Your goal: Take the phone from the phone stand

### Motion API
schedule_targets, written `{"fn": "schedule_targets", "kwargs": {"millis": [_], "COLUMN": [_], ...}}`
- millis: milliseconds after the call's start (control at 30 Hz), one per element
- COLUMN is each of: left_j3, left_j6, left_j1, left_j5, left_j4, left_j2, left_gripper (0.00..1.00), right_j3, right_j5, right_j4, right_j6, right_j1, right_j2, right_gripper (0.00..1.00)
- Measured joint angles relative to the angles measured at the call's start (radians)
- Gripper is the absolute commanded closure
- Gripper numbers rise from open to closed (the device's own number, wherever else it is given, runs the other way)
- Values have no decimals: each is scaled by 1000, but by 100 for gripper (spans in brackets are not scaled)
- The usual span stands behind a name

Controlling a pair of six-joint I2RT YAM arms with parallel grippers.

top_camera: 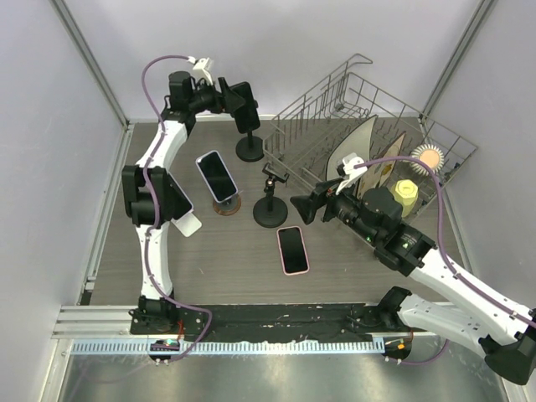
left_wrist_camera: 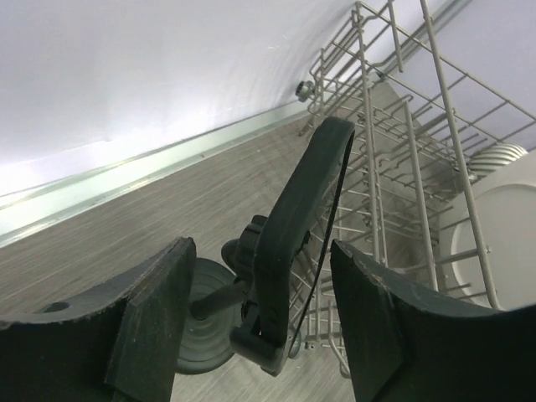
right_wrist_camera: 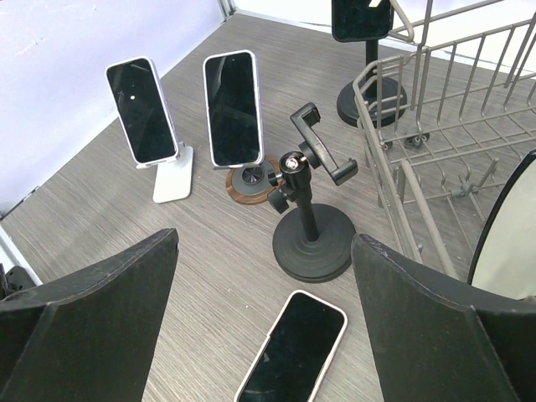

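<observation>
At the back of the table a phone in a dark case [top_camera: 245,107] is clamped on a black phone stand [top_camera: 249,151]. My left gripper [top_camera: 237,96] straddles it. In the left wrist view the phone [left_wrist_camera: 301,201] stands edge-on between the open fingers [left_wrist_camera: 159,310], with a gap on each side, and the stand's round base [left_wrist_camera: 197,322] lies below. My left gripper [left_wrist_camera: 261,251] holds nothing. My right gripper [top_camera: 306,208] hovers open and empty over mid-table; in its wrist view the gripper [right_wrist_camera: 264,251] frames the table.
A wire dish rack [top_camera: 368,109] with plates fills the back right, close to the stand. An empty black clamp stand [right_wrist_camera: 311,209] and a flat phone [right_wrist_camera: 293,352] are at centre. Two more phones stand on a wooden stand [right_wrist_camera: 233,107] and a white stand [right_wrist_camera: 141,110].
</observation>
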Motion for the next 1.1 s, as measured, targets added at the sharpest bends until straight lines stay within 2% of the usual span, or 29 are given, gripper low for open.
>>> {"fn": "schedule_targets", "kwargs": {"millis": [267,367,400,500,567,833,1100], "left_j3": [7,7,7,7,5,-56,-180], "left_j6": [-104,-131,-137,-154,-153,-145,-123], "left_j1": [0,0,0,0,0,0,-2], "left_j5": [111,136,142,158,166,157,75], "left_j4": [103,148,153,159,162,190,199], "left_j2": [45,45,45,45,45,8,-109], "left_gripper": [60,73,81,94,98,100,100], "right_j3": [-1,-1,-1,-1,-1,-1,-1], "right_j5": [-7,-12,-14,-15,-16,-23,-26], "right_j4": [0,0,0,-1,0,-1,-16], "right_j6": [0,0,0,0,0,0,0], "right_j1": [0,0,0,0,0,0,0], "right_j2": [16,30,33,39,40,41,35], "right_gripper": [10,10,11,11,11,11,11]}}
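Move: Right between the left hand's open fingers, about 3 cm to the right and at hand height, stands the black phone on its stand. The stand's base is some 18 cm below the hand, 2 cm right and 2 cm farther out. The dish rack's left corner is about 8 cm right, 3 cm nearer and 13 cm lower; the white phone is roughly 18 cm back, 7 cm left and 9 cm lower. From the right hand the black phone is about 37 cm ahead, 14 cm left and 5 cm lower. Closing its fingers from about three-quarters open, the left hand eases some 2 cm right and slightly back onto the black phone, rolling and turning clockwise a little, and pinches it front and back by its left edge. Then, keeping that grip, it starts to pull back and up with a slight leftward drift, about 2 cm. ##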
